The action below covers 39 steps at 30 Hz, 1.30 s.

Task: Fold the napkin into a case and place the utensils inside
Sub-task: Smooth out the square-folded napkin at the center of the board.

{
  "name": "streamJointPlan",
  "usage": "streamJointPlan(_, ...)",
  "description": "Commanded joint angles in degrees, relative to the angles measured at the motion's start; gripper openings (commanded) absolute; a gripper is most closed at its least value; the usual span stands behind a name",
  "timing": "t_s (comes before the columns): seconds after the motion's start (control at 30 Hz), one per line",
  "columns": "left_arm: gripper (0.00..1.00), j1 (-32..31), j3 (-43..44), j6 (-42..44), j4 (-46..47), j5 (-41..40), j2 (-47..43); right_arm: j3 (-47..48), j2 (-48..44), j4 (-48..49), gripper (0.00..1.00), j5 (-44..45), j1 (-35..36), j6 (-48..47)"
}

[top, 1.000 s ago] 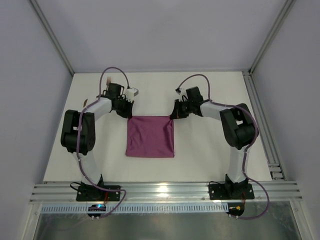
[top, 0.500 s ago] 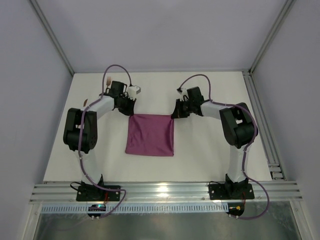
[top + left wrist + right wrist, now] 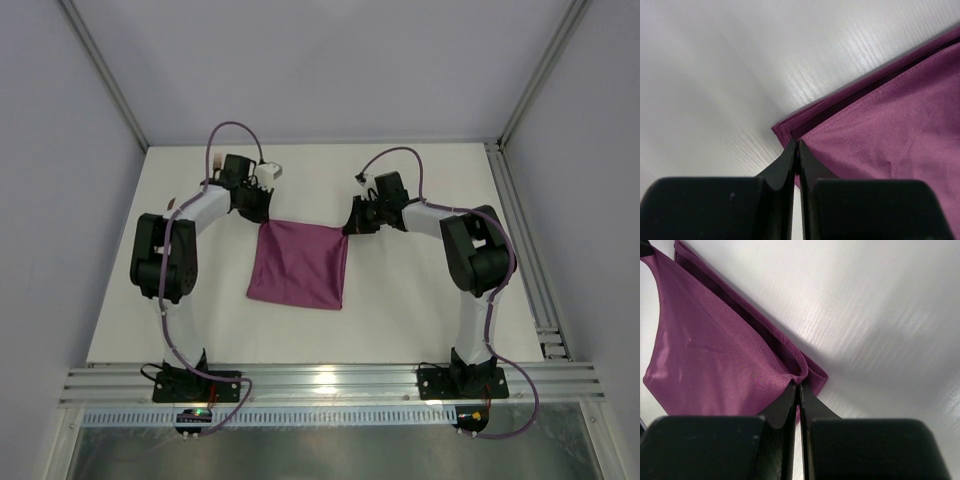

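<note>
The plum-purple napkin (image 3: 298, 265) lies on the white table (image 3: 410, 320), folded double into a rough square and slightly skewed. My left gripper (image 3: 258, 213) is shut on its far left corner. In the left wrist view the jaws (image 3: 796, 144) meet at the layered corner of the napkin (image 3: 890, 125). My right gripper (image 3: 348, 226) is shut on the far right corner. In the right wrist view its jaws (image 3: 799, 385) pinch the top layer of the napkin (image 3: 705, 370), which arches up off the lower layer. The utensils are at the table's far left, partly hidden by my left arm.
An aluminium rail (image 3: 330, 381) runs along the near edge by both arm bases. Another rail (image 3: 522, 245) lines the table's right side. Grey walls enclose the left, far and right sides.
My left gripper has moved away from the bases and a little right, pulling the napkin's far left corner with it. The cloth has slid farther and skewed. The right gripper has hardly moved.
</note>
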Motion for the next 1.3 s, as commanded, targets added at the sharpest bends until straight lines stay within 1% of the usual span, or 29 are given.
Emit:
streamJointPlan(0.0, 0.04, -0.07, 2.87, -0.74, -0.27, -2.09, 1.48, 1.46, -4.12, 2.15, 0.06, 0.52, -0.45, 0.9)
streamJointPlan(0.27, 0.04, -0.16, 4.54, -0.74, -0.62, -3.85, 3.15, 2.08, -4.04, 2.24, 0.06, 0.34, -1.33, 1.69)
streamJointPlan(0.3, 0.04, -0.16, 4.72, -0.56, -0.71, -4.02, 3.33, 1.9, -4.12, 3.98, 0.06, 0.52, -1.42, 1.87)
streamJointPlan(0.43, 0.08, -0.51, 6.3, 0.14, -1.59, -5.16, 4.73, 3.04, -2.2, 3.56, 0.06, 0.52, -2.12, 2.13)
streamJointPlan(0.6, 0.13, -0.78, 7.62, 0.32, -2.56, -5.87, 7.19, 4.98, 1.23, 2.94, 0.12, 0.17, -2.65, 2.31)
streamJointPlan(0.67, 0.16, -0.95, 7.71, 0.32, -2.39, -5.87, 7.81, 4.8, 1.33, 3.03, 0.13, 0.86, -2.74, 2.31)
streamJointPlan(0.7, 0.17, -1.04, 7.71, 0.23, -2.38, -5.95, 7.99, 4.8, 1.5, 2.94, 0.17, 1.83, -2.74, 2.57)
streamJointPlan(0.73, 0.23, -1.04, 7.8, 0.23, -2.21, -6.04, 8.07, 4.8, 1.67, 2.94, 0.2, 2.01, -2.91, 2.57)
streamJointPlan(0.8, 0.29, -1.04, 7.8, 0.05, -1.94, -5.96, 8.08, 5.32, 2.29, 2.94, 0.27, 2.19, -3.0, 2.75)
streamJointPlan(0.83, 0.34, -1.13, 7.88, -0.03, -1.77, -5.96, 7.81, 5.68, 2.55, 1.29, 0.3, 2.45, -3.09, 2.66)
streamJointPlan(0.87, 0.36, -1.13, 8.15, 0.05, -2.03, -6.22, 7.64, 6.12, 2.73, 0.84, 0.33, 2.8, -3.09, 2.49)
streamJointPlan(0.97, 0.44, -1.04, 9.02, 0.05, -2.56, -6.92, 5.97, 7.26, 2.12, -1.63, 0.36, 4.56, -3.18, 1.52)
streamJointPlan(1.07, 0.51, -1.04, 9.73, 0.23, -3.44, -7.62, 3.52, 6.65, -1.74, -2.85, 0.39, 8.15, -3.0, 0.21)
streamJointPlan(1.1, 0.53, -1.04, 9.99, 0.32, -3.87, -7.63, 2.72, 6.56, -2.97, -4.69, 0.4, 9.73, -2.92, -0.23)
streamJointPlan(1.13, 0.56, -1.13, 9.99, 0.32, -4.14, -7.63, 1.84, 6.47, -5.77, -5.66, 0.41, 11.83, -2.74, -0.85)
streamJointPlan(1.17, 0.56, -1.13, 9.99, 0.14, -4.49, -7.36, -0.17, 6.21, -7.27, -6.54, 0.41, 15.68, -1.87, -2.42)
streamJointPlan(1.27, 0.57, -1.13, 8.24, -0.56, -5.81, -5.78, -3.43, 3.4, -13.5, -8.13, 0.41, 20.97, 0.33, -4.8)
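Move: Both hands already pinch the napkin's far corners, the left one hanging slightly higher. The napkin's middle is about 11 cm back and 7 cm to the right of the left hand, some 3 cm below; the fork is about 13 cm to the left of that hand and 11 cm ahead, the knife some 22 cm left and 2 cm back. From the right hand, the napkin's middle lies about 8 cm back, 10 cm left and 2 cm below. Both hands draw the napkin forward by its far corners to straighten it, the left going about 2 cm forward and then sinking some 3 cm to the board, while the right rises slightly, goes about 3.5 cm forward and a little right, then lowers its corner again. Near the bottom both sets of fingers open and let go, the left hand then lifting off by a couple of centimetres and the right sliding off to the right, rising at the last and turning roughly 10 degrees clockwise. ##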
